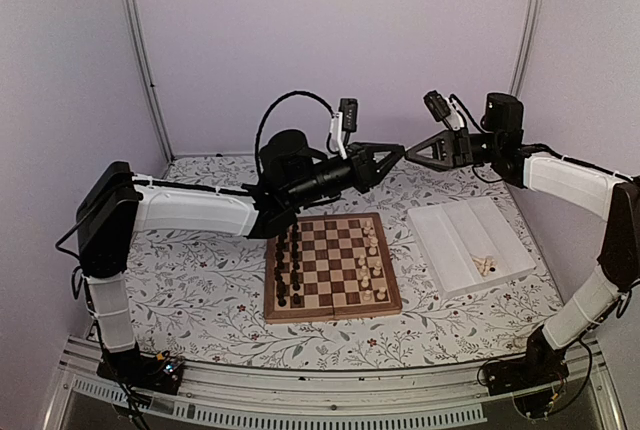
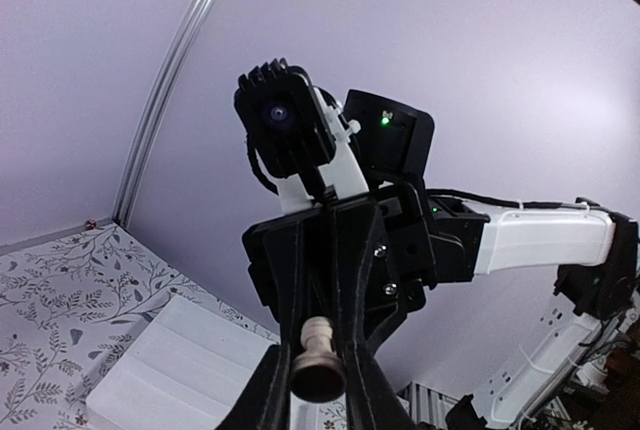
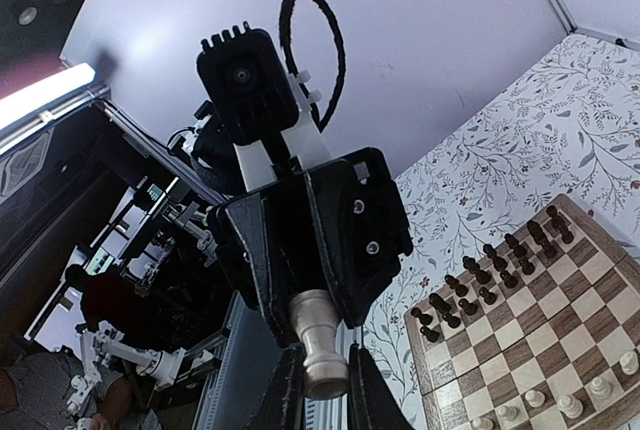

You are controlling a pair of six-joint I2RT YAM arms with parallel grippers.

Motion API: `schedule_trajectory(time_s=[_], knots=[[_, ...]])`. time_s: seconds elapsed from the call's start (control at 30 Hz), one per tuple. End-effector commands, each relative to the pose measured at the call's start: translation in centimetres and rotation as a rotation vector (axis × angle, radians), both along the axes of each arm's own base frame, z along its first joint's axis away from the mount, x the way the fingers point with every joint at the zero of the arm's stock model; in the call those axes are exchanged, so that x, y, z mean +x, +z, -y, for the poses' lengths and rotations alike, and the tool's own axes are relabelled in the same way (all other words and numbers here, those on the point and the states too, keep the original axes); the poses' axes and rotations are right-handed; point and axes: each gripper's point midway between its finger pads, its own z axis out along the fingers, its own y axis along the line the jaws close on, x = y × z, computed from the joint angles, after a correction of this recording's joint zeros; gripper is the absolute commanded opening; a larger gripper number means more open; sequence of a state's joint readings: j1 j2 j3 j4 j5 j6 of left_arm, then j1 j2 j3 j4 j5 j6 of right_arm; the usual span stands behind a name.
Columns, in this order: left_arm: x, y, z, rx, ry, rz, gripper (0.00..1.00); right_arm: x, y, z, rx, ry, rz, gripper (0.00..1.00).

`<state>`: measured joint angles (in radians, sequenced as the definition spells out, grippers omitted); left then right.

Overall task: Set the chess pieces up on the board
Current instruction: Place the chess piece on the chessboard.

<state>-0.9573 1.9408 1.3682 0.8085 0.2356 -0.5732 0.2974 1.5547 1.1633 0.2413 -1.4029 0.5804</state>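
Note:
Above the table, behind the board (image 1: 332, 316), my two grippers meet tip to tip. A pale chess piece (image 2: 318, 375) is pinched between them. My left gripper (image 2: 318, 360) is shut on one end, and my right gripper (image 3: 325, 382) is shut on the other end of the same piece (image 3: 322, 340). From above, the left gripper (image 1: 396, 157) and right gripper (image 1: 415, 153) nearly hide the piece. Pale pieces (image 1: 372, 270) stand along the board's right side and dark ones (image 1: 290, 265) along its left.
A white ridged tray (image 1: 455, 235) lies right of the board, with a few small pieces (image 1: 486, 265) near its front corner. The same tray (image 2: 190, 360) shows below in the left wrist view. A floral cloth (image 1: 200, 280) covers the table; walls close in on three sides.

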Motion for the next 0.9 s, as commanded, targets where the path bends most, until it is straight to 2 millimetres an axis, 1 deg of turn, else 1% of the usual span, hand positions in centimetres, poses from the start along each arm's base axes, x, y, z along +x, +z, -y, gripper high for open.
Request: schedule_trajectory(time_s=[0.0, 0.07, 0.17, 0.2, 0.23, 0.3, 0.33, 0.37, 0.47, 0.57, 0.67, 0.7, 0.73, 0.77, 0.8, 0.83, 0.87], knots=[[0.1, -1.1, 0.5, 0.040, -0.003, -0.013, 0.29, -0.2, 1.8, 0.6, 0.012, -0.005, 0.086, 0.08], [0.2, -0.8, -0.2, 0.053, 0.014, -0.003, 0.34, 0.3, 1.8, 0.7, -0.011, -0.034, 0.083, 0.07], [0.3, 0.0, -1.9, 0.103, 0.054, 0.016, 0.39, 1.5, 1.7, 0.8, -0.078, -0.108, 0.159, 0.07], [0.4, 0.1, -2.7, 0.130, 0.071, 0.022, 0.39, 1.9, 1.7, 0.8, -0.102, -0.130, 0.213, 0.07], [0.5, 0.2, -3.6, 0.159, 0.088, 0.029, 0.40, 2.4, 1.5, 0.9, -0.135, -0.155, 0.227, 0.07], [0.5, 0.3, -5.5, 0.216, 0.116, 0.046, 0.41, 3.7, 0.7, 0.9, -0.216, -0.212, 0.290, 0.07], [0.8, -0.1, -6.6, 0.262, 0.136, 0.044, 0.41, 4.2, 0.4, 0.8, -0.259, -0.229, 0.335, 0.07], [0.9, -0.2, -7.6, 0.298, 0.153, 0.048, 0.41, 4.6, -0.3, 0.7, -0.306, -0.240, 0.341, 0.07], [1.6, -0.5, -10.9, 0.415, 0.223, 0.080, 0.42, 5.4, -2.0, -0.4, -0.435, -0.254, 0.444, 0.07], [3.1, -1.2, -14.5, 0.514, 0.310, 0.090, 0.42, 5.8, -3.7, -1.6, -0.545, -0.250, 0.538, 0.07], [4.6, -2.2, -17.9, 0.552, 0.388, 0.069, 0.43, 6.0, -5.8, -2.9, -0.654, -0.218, 0.600, 0.07], [4.9, -2.5, -18.9, 0.555, 0.408, 0.060, 0.43, 6.2, -6.9, -3.4, -0.696, -0.202, 0.608, 0.07], [5.3, -2.8, -19.8, 0.556, 0.432, 0.047, 0.43, 6.3, -7.2, -3.8, -0.728, -0.193, 0.634, 0.07], [5.5, -3.0, -20.6, 0.555, 0.449, 0.039, 0.43, 6.3, -8.1, -4.2, -0.768, -0.175, 0.642, 0.07], [5.7, -3.0, -21.3, 0.554, 0.465, 0.036, 0.43, 6.4, -8.6, -4.5, -0.803, -0.162, 0.667, 0.07], [5.8, -3.3, -21.9, 0.555, 0.476, 0.030, 0.43, 6.4, -10.0, -4.7, -0.848, -0.136, 0.663, 0.06], [6.0, -3.5, -22.4, 0.557, 0.485, 0.024, 0.43, 6.4, -10.6, -5.0, -0.879, -0.115, 0.676, 0.06]])
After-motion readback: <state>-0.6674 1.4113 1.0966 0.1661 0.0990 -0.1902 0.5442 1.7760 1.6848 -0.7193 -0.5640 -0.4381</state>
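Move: Below the right hand, some 30 cm down, the board's white rows have their middle about 4 cm to its left and 3 cm back; the dark rows are about 23 cm left and 4 cm back, at the same depth. The white tray lies about 22 cm to the right and level with it, 30 cm lower. From the left hand, which still shares the grip on the white piece, the white rows are roughly 3 cm left, 3 cm back and 30 cm down. Letting go of the white piece, the left hand opens, dips slightly, then pulls away some 20 cm left and about 5 cm forward, its fingers swinging towards forward and tipping down. The right hand keeps its pinch, first going forward and a little up, then down and left towards the board, tipping its left-pointing fingers downward and rolling. ##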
